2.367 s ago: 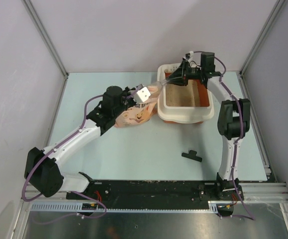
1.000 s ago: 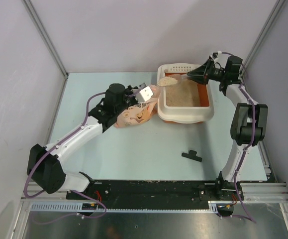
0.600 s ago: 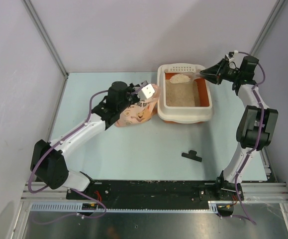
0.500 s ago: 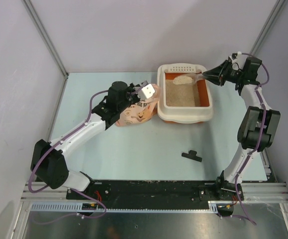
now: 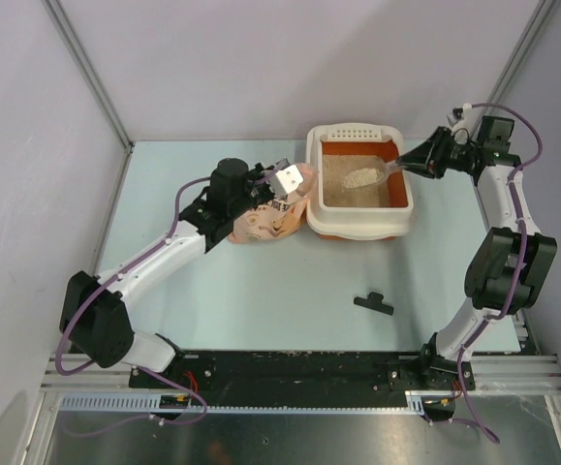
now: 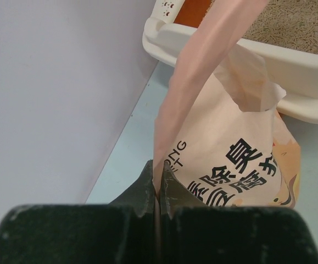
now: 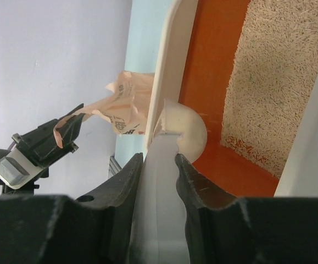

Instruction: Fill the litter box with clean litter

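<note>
The litter box (image 5: 358, 226), cream rim and orange inner walls, stands at the back right with tan clean litter (image 5: 358, 194) on its floor. My right gripper (image 5: 418, 165) is shut on the handle of a white scoop (image 5: 365, 177), which hovers over the box with a heap of litter in it. In the right wrist view the handle (image 7: 160, 181) sits between the fingers and the litter (image 7: 274, 82) lies beyond. My left gripper (image 6: 158, 184) is shut on the edge of the pink litter bag (image 6: 230, 159), which leans by the box's left side (image 5: 265, 223).
A small black clip (image 5: 373, 303) lies on the pale table in front of the box. Grey walls close in the left, back and right. The box rim (image 6: 241, 55) is just beyond the bag in the left wrist view.
My right arm has swung out to the right and carried the loaded scoop from the box's far left corner to above its middle. The left gripper still holds the bag.
</note>
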{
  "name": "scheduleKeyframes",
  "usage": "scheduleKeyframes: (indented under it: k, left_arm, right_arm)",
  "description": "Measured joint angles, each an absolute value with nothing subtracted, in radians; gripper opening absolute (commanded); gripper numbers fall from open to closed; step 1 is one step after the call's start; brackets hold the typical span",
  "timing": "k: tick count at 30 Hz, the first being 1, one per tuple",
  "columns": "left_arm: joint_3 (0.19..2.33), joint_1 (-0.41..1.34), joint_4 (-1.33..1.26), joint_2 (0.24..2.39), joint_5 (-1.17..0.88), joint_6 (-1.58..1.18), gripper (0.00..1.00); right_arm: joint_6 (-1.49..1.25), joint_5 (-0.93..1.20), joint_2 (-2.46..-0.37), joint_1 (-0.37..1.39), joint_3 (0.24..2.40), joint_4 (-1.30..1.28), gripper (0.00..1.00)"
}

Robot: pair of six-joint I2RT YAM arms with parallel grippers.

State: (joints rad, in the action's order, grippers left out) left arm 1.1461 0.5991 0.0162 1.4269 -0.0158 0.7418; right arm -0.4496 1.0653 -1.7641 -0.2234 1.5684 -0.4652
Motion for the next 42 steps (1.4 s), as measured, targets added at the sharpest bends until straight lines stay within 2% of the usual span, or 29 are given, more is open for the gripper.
scheduleKeyframes:
  k: [6,18,23,33,42]
  left_arm:
    - [1.141,0.597,0.007,1.427,-0.022,0.75,0.0]
    - [1.124,0.594,0.016,1.399,-0.022,0.741,0.0]
    - [1.124,0.595,0.017,1.399,-0.022,0.741,0.0]
    - [1.124,0.595,0.018,1.399,-0.03,0.741,0.0]
    - [1.124,0.594,0.019,1.399,-0.042,0.724,0.0]
  right_arm:
    - [-0.394,1.047,-1.784,-0.209,1.608,-0.554,0.0]
    - [-0.41,1.026,-2.067,-0.163,1.943,-0.532,0.0]
    - [-0.41,1.012,-2.134,-0.187,2.007,-0.523,0.0]
    - [-0.385,0.985,-2.109,-0.255,1.978,-0.517,0.0]
    - [-0.334,0.972,-1.869,-0.285,1.766,-0.563,0.0]
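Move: The right hand holds the clear scoop over the litter box, whose middle lies about 9 cm to its left, 2 cm back and 18 cm below. The litter bag stands some 31 cm to its left and 8 cm back, about 16 cm lower. From the left hand, which still pinches the bag's top, the box's middle is about 20 cm right, 2 cm ahead and 18 cm below. The right hand carries the scoop about 10 cm forward over the box, then right and 6 cm back. ##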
